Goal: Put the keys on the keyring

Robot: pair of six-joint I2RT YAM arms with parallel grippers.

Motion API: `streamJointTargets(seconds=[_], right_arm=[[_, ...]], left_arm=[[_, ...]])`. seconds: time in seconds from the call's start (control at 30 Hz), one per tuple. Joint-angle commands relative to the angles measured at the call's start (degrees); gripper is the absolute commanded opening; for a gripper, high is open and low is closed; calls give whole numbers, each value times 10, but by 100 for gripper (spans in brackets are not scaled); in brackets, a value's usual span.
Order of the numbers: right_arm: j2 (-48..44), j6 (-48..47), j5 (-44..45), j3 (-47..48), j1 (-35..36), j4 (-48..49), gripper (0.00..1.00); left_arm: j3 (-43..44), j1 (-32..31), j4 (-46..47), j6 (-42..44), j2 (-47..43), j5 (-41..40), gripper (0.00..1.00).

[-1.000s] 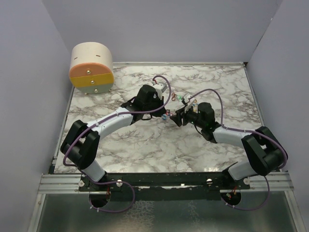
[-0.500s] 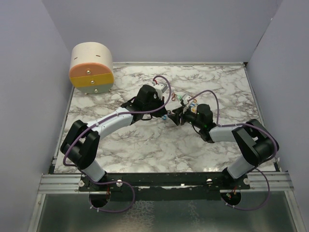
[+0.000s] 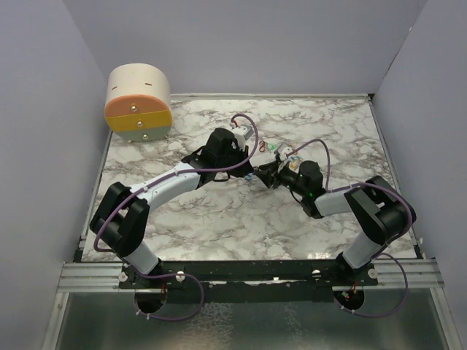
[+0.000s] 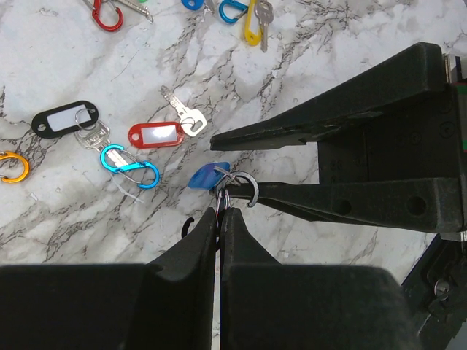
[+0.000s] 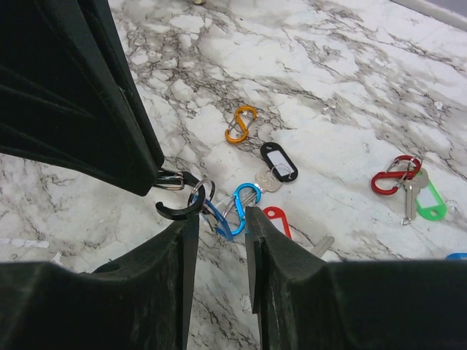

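Observation:
My left gripper (image 4: 221, 211) is shut on the keyring (image 4: 244, 188), a small bundle of silver wire rings with a black hook (image 5: 179, 212) hanging from it. A blue key tag (image 4: 206, 176) dangles on the ring just above the marble. From the right, my right gripper (image 5: 219, 217) stands open around that tag, its fingers (image 4: 321, 124) on either side of it with a gap showing. In the top view the two grippers (image 3: 250, 172) (image 3: 263, 176) meet tip to tip at mid-table. A red key tag (image 4: 155, 135) lies loose beside them.
Scattered on the marble are a blue carabiner (image 5: 244, 200), a black tag (image 5: 279, 162), an orange carabiner (image 5: 241, 124), a red carabiner (image 5: 394, 175) and a green tag (image 5: 430, 204). A round wooden drawer box (image 3: 139, 102) stands at the back left corner.
The right arm has slid left up to the left gripper and its jaws have narrowed. The left arm and the keyring it holds have stayed put.

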Motion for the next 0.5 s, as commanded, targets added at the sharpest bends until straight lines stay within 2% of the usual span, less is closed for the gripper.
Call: streamJointTargets(seconds=[0.0, 0.47], right_arm=[[12, 0, 5, -9, 2, 54, 29], [15, 0, -2, -23, 2, 84, 7]], left_arm=[[-8, 2, 15, -4, -24, 18, 0], [-10, 2, 16, -5, -31, 15, 0]])
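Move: The blue key tag hangs at the black keyring in the left fingers, about 1 cm ahead, 2 cm right and 2 cm below the left hand point. From the right hand it is some 1 cm ahead, 1 cm left and 1 cm below, between the open fingers. On the table about 9 cm beneath the right hand lie the red tag, 1 cm ahead and 2 left, the cyan carabiner, level and 4 left, and the red carabiner, 9 ahead and 1 right. Hold the left gripper still, keeping its pinch on the black keyring. Keep the right hand in place too, pointing forward-left at the hanging ring, and shut its fingers from about a third open to nearly closed around the blue tag's ring end, letting the hand rise barely half a centimetre. ##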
